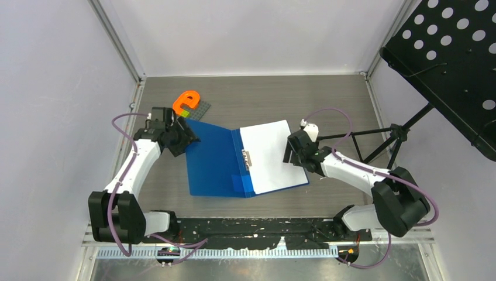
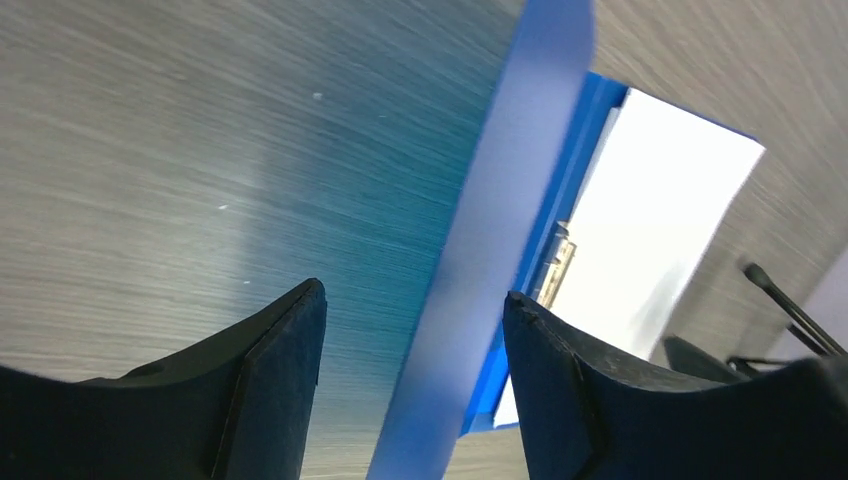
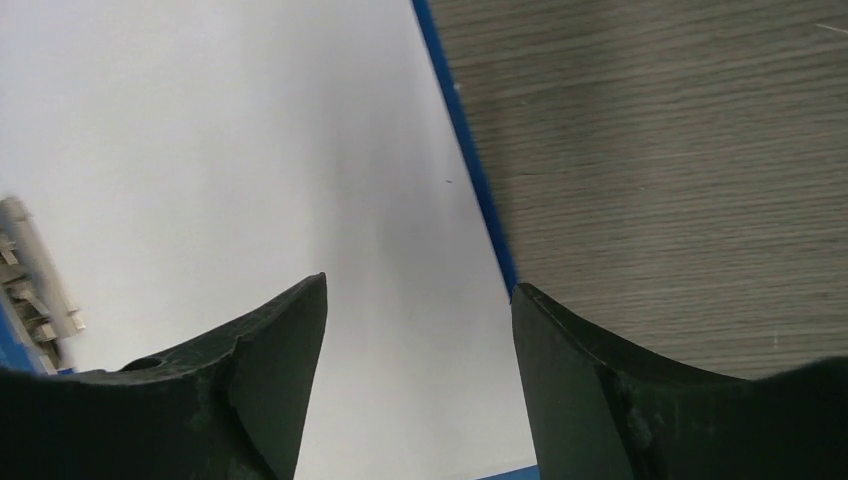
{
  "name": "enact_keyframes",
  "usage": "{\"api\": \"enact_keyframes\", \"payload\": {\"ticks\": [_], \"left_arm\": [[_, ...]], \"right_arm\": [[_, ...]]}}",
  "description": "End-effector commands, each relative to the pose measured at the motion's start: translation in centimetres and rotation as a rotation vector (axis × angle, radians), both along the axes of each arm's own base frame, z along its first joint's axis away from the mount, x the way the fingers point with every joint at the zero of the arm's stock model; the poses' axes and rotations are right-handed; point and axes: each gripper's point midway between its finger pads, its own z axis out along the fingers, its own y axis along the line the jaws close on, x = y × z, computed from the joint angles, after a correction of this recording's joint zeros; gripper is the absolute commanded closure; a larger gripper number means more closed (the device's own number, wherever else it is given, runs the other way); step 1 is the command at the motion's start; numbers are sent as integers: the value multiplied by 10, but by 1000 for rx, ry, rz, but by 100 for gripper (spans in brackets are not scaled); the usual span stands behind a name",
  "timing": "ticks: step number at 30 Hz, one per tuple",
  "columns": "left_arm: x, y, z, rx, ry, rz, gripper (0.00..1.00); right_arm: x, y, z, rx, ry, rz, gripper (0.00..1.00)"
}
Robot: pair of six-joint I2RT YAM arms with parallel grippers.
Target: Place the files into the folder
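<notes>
The blue folder (image 1: 213, 161) lies open on the table, metal clip (image 1: 246, 158) along its spine. The white files (image 1: 272, 155) rest on its right half. My left gripper (image 1: 188, 140) is at the far left edge of the cover; in the left wrist view the cover's blue edge (image 2: 490, 250) rises between the spread fingers of this open gripper (image 2: 415, 300), untouched, with the files (image 2: 670, 220) beyond. My right gripper (image 1: 289, 149) hovers over the files' right edge. Its wrist view shows this gripper (image 3: 418, 285) open above the files (image 3: 250, 150), beside the folder's rim (image 3: 470, 160).
An orange letter-shaped piece (image 1: 186, 100) sits on a small grey plate (image 1: 199, 109) just behind the left gripper. A black perforated music stand (image 1: 450, 52) overhangs the right side, its tripod legs (image 1: 374, 137) reaching toward the right arm. Walls enclose the table.
</notes>
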Motion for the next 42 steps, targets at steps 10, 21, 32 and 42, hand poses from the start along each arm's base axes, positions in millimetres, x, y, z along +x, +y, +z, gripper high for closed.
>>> {"api": "enact_keyframes", "payload": {"ticks": [10,21,32,42], "left_arm": [[17,-127,122,-245,-338,-448,5],[12,-237,132,-418,-377,-647,0],[30,-269,103,-513,-347,-659,0],[21,-249,104,-387,-303,-675,0]], "right_arm": [[9,11,-34,64,24,42,9],[9,53,-32,267,48,92,8],[-12,-18,-1,159,-12,-127,8],[-23,-48,34,140,-79,-177,7]]}}
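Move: The folder's raised left cover has its free edge at the left hand; its middle is about 9 cm right of that hand, 3 cm back and 6 cm lower. The rings lie 21 cm right, 3 cm back, 11 cm below; the orange tool is 23 cm ahead, 7 cm left and 11 cm below. From the right hand, the files' middle is some 10 cm left, level and 4 cm below, the cover's middle about 33 cm left. The folder's cover is swung over towards the files by the left hand, which travels about 26 cm right, rising some 11 cm before sinking a few, turning clockwise and opening fully, to end above the far part of the cover. The right hand dips at the folder's right edge, shifts left and a little forward while low, then withdraws rightward and up off the edge, its fingers opening wider. ##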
